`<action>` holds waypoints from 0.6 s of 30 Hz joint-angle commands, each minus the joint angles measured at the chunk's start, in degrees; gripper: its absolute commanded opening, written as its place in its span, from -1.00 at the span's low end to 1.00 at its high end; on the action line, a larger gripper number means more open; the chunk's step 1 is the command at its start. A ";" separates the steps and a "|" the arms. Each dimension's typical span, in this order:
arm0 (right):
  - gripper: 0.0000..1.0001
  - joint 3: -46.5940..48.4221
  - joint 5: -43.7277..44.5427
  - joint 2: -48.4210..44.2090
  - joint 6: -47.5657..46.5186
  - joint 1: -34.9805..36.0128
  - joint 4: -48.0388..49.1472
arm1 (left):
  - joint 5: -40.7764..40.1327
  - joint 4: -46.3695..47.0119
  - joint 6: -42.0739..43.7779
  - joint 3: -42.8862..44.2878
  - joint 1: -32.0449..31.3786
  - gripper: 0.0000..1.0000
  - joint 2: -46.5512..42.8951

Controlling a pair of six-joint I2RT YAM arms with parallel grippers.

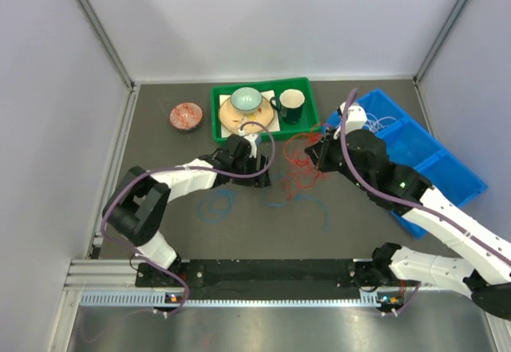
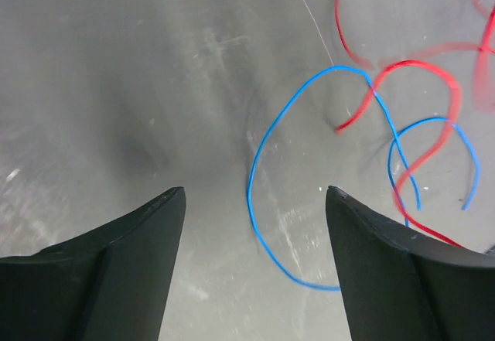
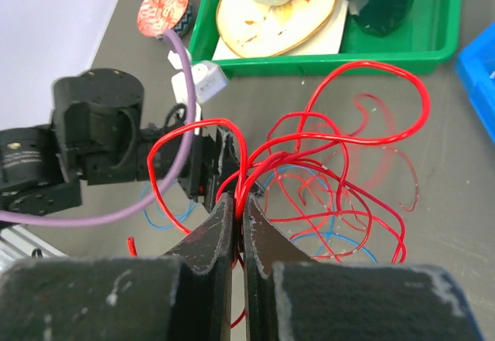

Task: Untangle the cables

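Observation:
The red cable (image 1: 299, 164) lies in a tangled heap of loops at mid-table, with blue cable loops (image 1: 218, 203) on the mat to its left and below it. My right gripper (image 1: 318, 157) is shut on several red strands (image 3: 370, 64), bunched between its jaws (image 3: 239, 202) and lifted off the mat. My left gripper (image 1: 263, 175) is open and empty (image 2: 255, 194), low over the mat with a blue loop (image 2: 250, 190) between its fingers. Red loops (image 2: 418, 64) cross the blue ones to the right. A very thin white strand (image 2: 309, 12) runs across the mat above them.
A green tray (image 1: 217, 132) behind the tangle holds a pale bowl (image 1: 246, 98) on a plate and a dark mug (image 1: 290, 104). A small red patterned dish (image 1: 186, 116) sits at back left. A blue bin (image 1: 447, 168) with white wires (image 1: 385, 120) stands at right.

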 commanded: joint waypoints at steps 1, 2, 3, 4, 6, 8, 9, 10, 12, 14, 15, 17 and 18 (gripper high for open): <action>-1.00 -1.41 3.31 -3.64 1.67 -1.09 -1.45 | -1.70 4.50 3.65 2.69 -2.19 0.52 3.20; -1.00 -1.59 3.57 -4.43 1.76 -1.18 -1.80 | -2.49 4.50 3.82 3.48 -3.15 0.52 3.64; -1.00 -1.94 3.83 -4.87 2.11 -1.27 -2.32 | -3.45 4.07 4.00 3.92 -3.60 0.49 4.86; -1.00 -2.12 4.19 -5.23 2.20 -1.36 -2.59 | -4.42 3.45 4.52 4.54 -3.95 0.48 5.66; -1.00 -2.38 4.45 -6.02 2.46 -1.36 -2.95 | -7.49 1.17 4.97 7.17 -5.44 0.47 8.29; -1.00 -2.47 4.54 -6.54 2.64 -1.45 -3.38 | -10.84 0.63 5.15 8.32 -6.58 0.37 9.27; -1.00 -2.65 4.63 -6.72 2.73 -1.45 -3.56 | -11.45 1.07 5.06 8.32 -6.94 0.31 9.53; -1.00 -2.74 4.63 -6.72 2.82 -1.45 -3.82 | -11.55 2.12 4.97 8.32 -7.38 0.07 9.45; -1.00 -2.91 4.98 -7.16 2.99 -1.45 -4.00 | -11.55 2.04 4.79 8.76 -7.73 -0.18 9.97; -1.00 -2.83 5.33 -7.43 2.99 -1.45 -4.17 | -14.97 -0.06 4.88 10.08 -8.17 -0.66 10.58; -1.00 -2.65 5.77 -7.69 2.91 -1.45 -4.18 | -15.76 -0.85 5.06 10.52 -8.26 -0.83 10.50; -1.00 -2.21 6.21 -7.78 2.38 -1.45 -4.61 | -19.88 -3.74 4.88 11.57 -8.26 -1.00 9.28; -1.00 -1.51 7.08 -7.78 2.03 -1.45 -4.70 | -21.46 -4.72 3.75 11.84 -8.26 -1.00 8.31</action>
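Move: The blue strand to take runs about 3 cm to the left gripper's right, 2 cm ahead and some 4 cm below. The red loops hanging from the shut right gripper are roughly 9 cm right and 2 cm ahead; the blue coil is about 14 cm left and 6 cm back. From the right gripper, the blue bin's middle lies some 30 cm right, 8 cm ahead and 27 cm below. Bring the left gripper about 3 cm right and nearly as far down, easing slightly forward, tipping its fingers some 15 degrees steeper; then shut the half-closing fingers fully to pinch the blue strand beside the red loops. Meanwhile keep the right gripper shut on the red cable and draw it about 4 cm right and slightly back, towards the blue bin. ##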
